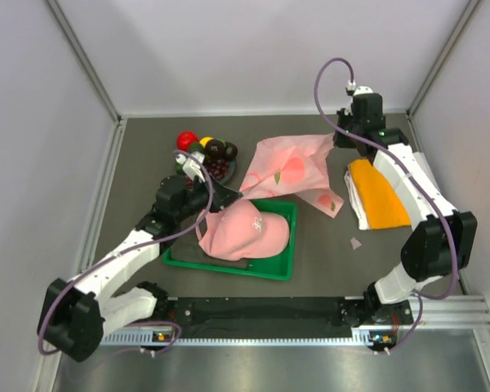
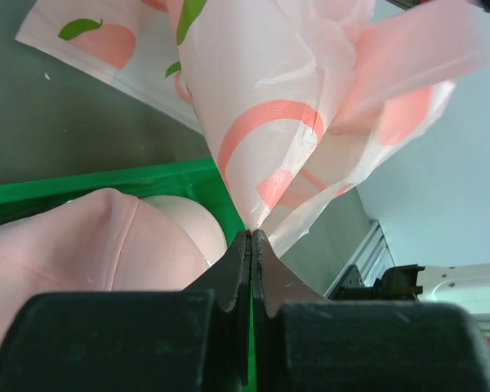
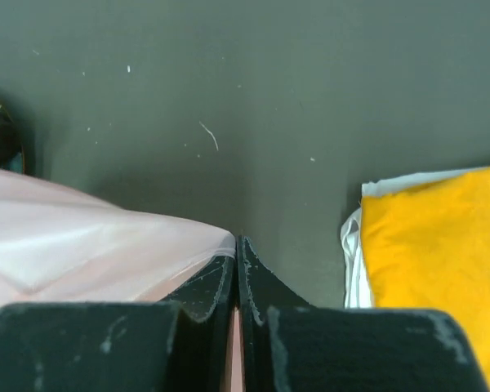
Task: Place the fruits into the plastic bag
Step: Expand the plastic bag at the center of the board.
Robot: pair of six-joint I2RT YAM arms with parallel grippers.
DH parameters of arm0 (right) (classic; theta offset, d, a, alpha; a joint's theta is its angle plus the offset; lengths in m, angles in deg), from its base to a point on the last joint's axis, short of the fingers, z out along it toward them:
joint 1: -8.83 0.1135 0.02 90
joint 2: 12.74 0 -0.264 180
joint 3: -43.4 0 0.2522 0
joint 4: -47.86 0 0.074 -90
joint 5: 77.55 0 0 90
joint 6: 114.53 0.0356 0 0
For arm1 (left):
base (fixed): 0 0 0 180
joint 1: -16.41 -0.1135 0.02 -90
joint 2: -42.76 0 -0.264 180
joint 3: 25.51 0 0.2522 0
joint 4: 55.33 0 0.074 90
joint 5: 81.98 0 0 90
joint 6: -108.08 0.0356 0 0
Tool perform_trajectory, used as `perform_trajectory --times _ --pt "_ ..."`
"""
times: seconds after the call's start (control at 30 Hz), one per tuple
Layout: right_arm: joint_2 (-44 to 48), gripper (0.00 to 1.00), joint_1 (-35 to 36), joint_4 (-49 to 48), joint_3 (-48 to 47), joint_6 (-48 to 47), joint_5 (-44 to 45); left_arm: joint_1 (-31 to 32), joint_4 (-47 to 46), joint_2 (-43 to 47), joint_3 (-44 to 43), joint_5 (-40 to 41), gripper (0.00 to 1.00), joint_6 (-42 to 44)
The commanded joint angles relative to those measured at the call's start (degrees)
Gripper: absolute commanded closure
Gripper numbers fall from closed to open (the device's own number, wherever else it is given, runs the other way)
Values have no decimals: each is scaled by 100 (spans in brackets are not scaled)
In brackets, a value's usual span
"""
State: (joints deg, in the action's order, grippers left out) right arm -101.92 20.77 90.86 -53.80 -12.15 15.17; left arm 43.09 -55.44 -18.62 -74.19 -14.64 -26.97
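Note:
The plastic bag (image 1: 291, 167), thin pink with peach prints, hangs stretched between both arms over the table's middle. My left gripper (image 1: 231, 194) is shut on its lower left edge; in the left wrist view the film (image 2: 286, 122) rises straight out of the pinched tips (image 2: 251, 235). My right gripper (image 1: 339, 137) is shut on the bag's upper right corner, and the pink film (image 3: 90, 245) runs into its closed jaws (image 3: 238, 242). The fruits (image 1: 206, 152), a red one, a yellow one, dark round ones and grapes, lie in a pile at the back left, just behind the left gripper.
A green tray (image 1: 282, 265) at the front centre holds a pink cap (image 1: 245, 229). A folded orange cloth (image 1: 377, 193) on white fabric lies at the right, under the right arm. A small scrap (image 1: 355, 242) lies below it.

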Motion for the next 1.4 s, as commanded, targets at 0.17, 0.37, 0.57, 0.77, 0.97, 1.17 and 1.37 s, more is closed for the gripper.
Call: perform_trajectory --times 0.17,0.37,0.57,0.77,0.97,1.17,1.37 --pt "-862 100 -412 592 -1683 -359 870 -312 2046 1049 -270 498 100 709" --pt "-1013 100 -597 803 -2080 -597 1020 -338 2257 1252 -235 674 100 691" --pt "-671 100 -562 312 -1362 -360 -226 -330 1731 848 -86 482 100 429" --pt "-424 100 35 -190 -517 -368 -404 258 930 145 -287 867 100 85" --pt "-337 100 396 -76 -191 -351 -413 1032 342 -558 -525 1053 100 -12" --pt "216 58 423 284 38 -254 -527 1094 17 -708 -323 1079 100 -161" --pt "1236 28 423 961 204 -166 -562 1094 -37 -533 -121 1255 100 -293"
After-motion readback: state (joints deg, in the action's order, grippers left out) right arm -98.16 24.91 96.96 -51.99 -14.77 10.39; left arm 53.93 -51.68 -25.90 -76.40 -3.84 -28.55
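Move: Both hands hold the pink plastic bag stretched between them; its middle hangs about 14 cm right of and 8 ahead of the left hand, and for the right hand some 13 cm left, 8 back and a little below. Under the left hand the pink cap lies about 8 cm nearer the base, and the fruit bowl 12 cm ahead and 10 left. From the right hand, the orange cloth lies roughly 19 cm right, 11 back and 20 below. The hands pull the bag apart, the right some 7 cm right, 5 forward and slightly up, the left 5 cm left; the left's shut fingertips come free of the bag. The right then swings about 11 cm left, 8 down and 6 back, opens wide to let go, and draws up and back, while the left, still shut, returns about 9 cm right and sinks over the cap. ##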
